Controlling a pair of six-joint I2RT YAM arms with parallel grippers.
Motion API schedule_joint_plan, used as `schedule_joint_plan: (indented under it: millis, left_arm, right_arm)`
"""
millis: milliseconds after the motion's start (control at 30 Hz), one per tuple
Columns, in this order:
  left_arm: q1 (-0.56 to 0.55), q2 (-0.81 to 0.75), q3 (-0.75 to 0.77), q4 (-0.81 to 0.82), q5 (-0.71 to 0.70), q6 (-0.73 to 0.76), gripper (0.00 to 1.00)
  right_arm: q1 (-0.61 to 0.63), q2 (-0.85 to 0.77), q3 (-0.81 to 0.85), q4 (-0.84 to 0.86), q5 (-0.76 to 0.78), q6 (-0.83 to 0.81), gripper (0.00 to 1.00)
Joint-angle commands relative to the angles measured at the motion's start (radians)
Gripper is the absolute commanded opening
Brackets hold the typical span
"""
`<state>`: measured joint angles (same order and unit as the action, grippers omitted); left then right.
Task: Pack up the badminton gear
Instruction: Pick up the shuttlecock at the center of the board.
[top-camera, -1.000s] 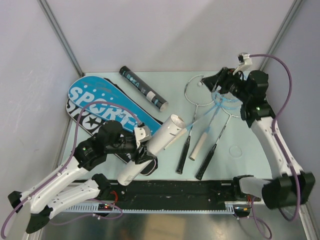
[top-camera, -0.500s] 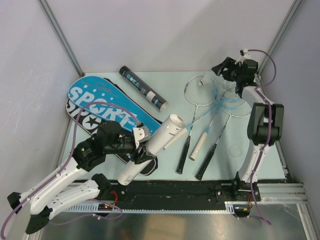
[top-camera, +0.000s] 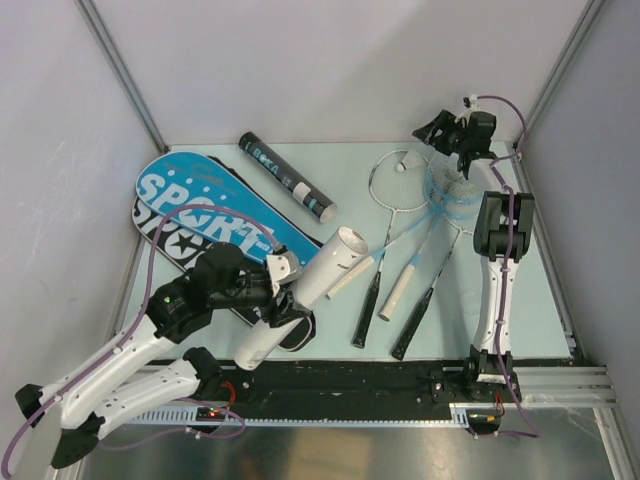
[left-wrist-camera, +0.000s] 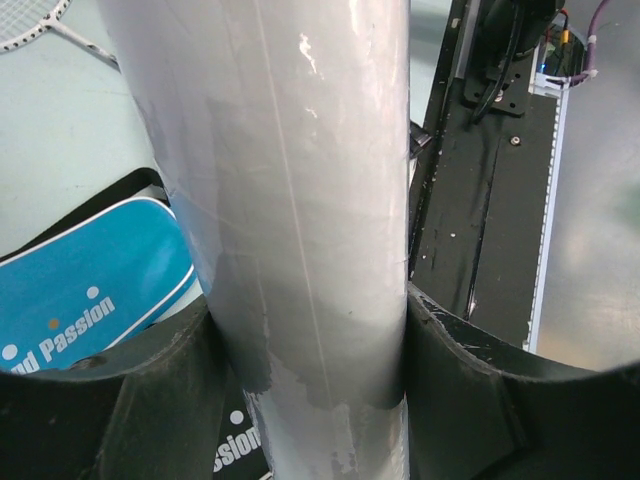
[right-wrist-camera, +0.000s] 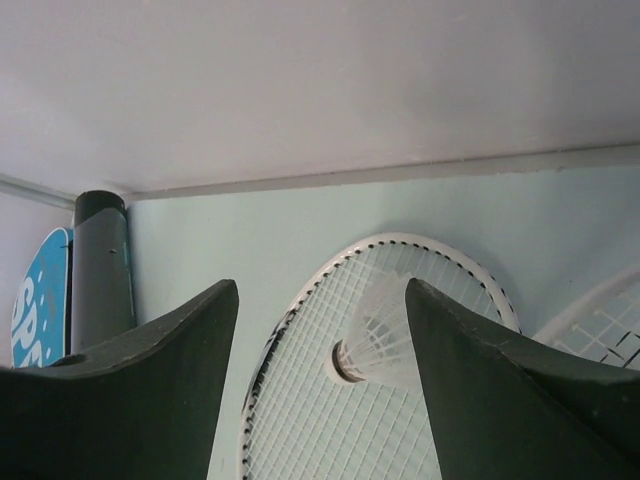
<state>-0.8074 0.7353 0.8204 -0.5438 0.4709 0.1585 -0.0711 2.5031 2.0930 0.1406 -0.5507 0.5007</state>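
My left gripper (top-camera: 284, 303) (left-wrist-camera: 305, 375) is shut on a white tube (top-camera: 322, 273) (left-wrist-camera: 290, 190), held slanted above the near end of the blue SPORT bag (top-camera: 210, 212) (left-wrist-camera: 85, 295). The tube's open end points up and to the right. Four rackets (top-camera: 400, 190) lie fanned at centre right, handles toward me. A white shuttlecock (top-camera: 402, 167) (right-wrist-camera: 378, 338) rests on the strings of the white racket head (right-wrist-camera: 300, 400). My right gripper (top-camera: 440, 130) (right-wrist-camera: 320, 350) hovers open at the back right, above and just behind the shuttlecock, holding nothing.
A black tube (top-camera: 286, 178) (right-wrist-camera: 100, 275) lies slanted at the back centre. A black SPORT bag (top-camera: 150, 226) sticks out from under the blue one. The grey back wall (right-wrist-camera: 320, 90) stands close behind the right gripper. A black rail (top-camera: 380, 385) runs along the near edge.
The right arm has straightened and swung its gripper down toward the racket heads. The left gripper and its white tube have stayed put.
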Motion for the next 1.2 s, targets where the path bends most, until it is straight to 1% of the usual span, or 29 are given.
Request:
schedule_joint_plan:
  millis: [0, 200, 300, 367, 467, 533, 600, 667, 767, 900, 1000, 1167]
  left_arm:
    - [0.001, -0.012, -0.001, 0.055, -0.029, 0.008, 0.53]
    - [0.001, -0.012, -0.001, 0.055, -0.026, 0.007, 0.53]
    - [0.002, -0.017, -0.002, 0.055, -0.028, 0.008, 0.53]
    - [0.002, -0.015, -0.003, 0.056, -0.035, 0.005, 0.53]
    - [0.001, -0.017, -0.004, 0.056, -0.037, 0.003, 0.53]
    - [0.002, -0.021, -0.004, 0.055, -0.039, 0.003, 0.53]
    - [0.002, -0.025, -0.004, 0.055, -0.038, 0.003, 0.53]
    - [0.001, -0.027, -0.004, 0.054, -0.04, 0.004, 0.53]
    - [0.001, -0.027, -0.001, 0.055, -0.033, 0.003, 0.53]
    - [0.001, -0.028, 0.0, 0.056, -0.034, 0.002, 0.53]
    - [0.001, -0.03, -0.001, 0.055, -0.044, 0.002, 0.53]
    - [0.002, -0.026, 0.0, 0.055, -0.05, -0.005, 0.53]
  right_arm:
    - [0.009, 0.058, 0.097, -0.047, -0.034, 0.019, 0.72]
    - [0.011, 0.07, 0.094, -0.061, -0.073, 0.041, 0.69]
    - [0.02, 0.069, 0.094, -0.078, -0.094, 0.015, 0.65]
    - [0.023, 0.061, 0.093, -0.094, -0.099, 0.002, 0.56]
    - [0.021, 0.03, 0.059, -0.079, -0.11, 0.013, 0.33]
    - [0.021, -0.002, 0.012, -0.051, -0.118, 0.019, 0.2]
    - [0.021, -0.031, -0.019, -0.05, -0.127, 0.009, 0.1]
    - [0.021, -0.054, -0.028, -0.082, -0.134, -0.011, 0.03]
    - [0.023, -0.096, -0.076, -0.111, -0.145, -0.037, 0.0]
    - [0.023, -0.217, -0.243, -0.04, -0.154, -0.012, 0.0]
    - [0.021, -0.347, -0.383, 0.031, -0.163, 0.03, 0.0]
    - [0.03, -0.604, -0.606, 0.088, -0.175, 0.067, 0.0]
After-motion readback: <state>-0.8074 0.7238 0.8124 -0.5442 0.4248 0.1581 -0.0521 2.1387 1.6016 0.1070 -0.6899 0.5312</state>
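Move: The shuttlecock lies just under the right hand's open fingers, about 6 cm below, 4 cm to the left and 2 cm back, with its cork end pointing left and back. The head of the white racket it rests on is centred some 9 cm back and 5 cm left of the hand. The blue racket's head is about 10 cm back and 14 cm right. From the left hand, the shuttlecock is roughly 53 cm ahead, 37 cm right and 17 cm lower. The right hand sinks about 5 cm onto the shuttlecock, easing some 3 cm left and a little back as the fingers tip about 10 degrees further down, and its wide-open fingers close almost fully, pinching the feathered skirt. Keeping that pinch, the hand then draws back towards the base by about 8 cm and climbs some 6 cm, with the climb steepening at the end, carrying the shuttlecock back over the white racket's head. ##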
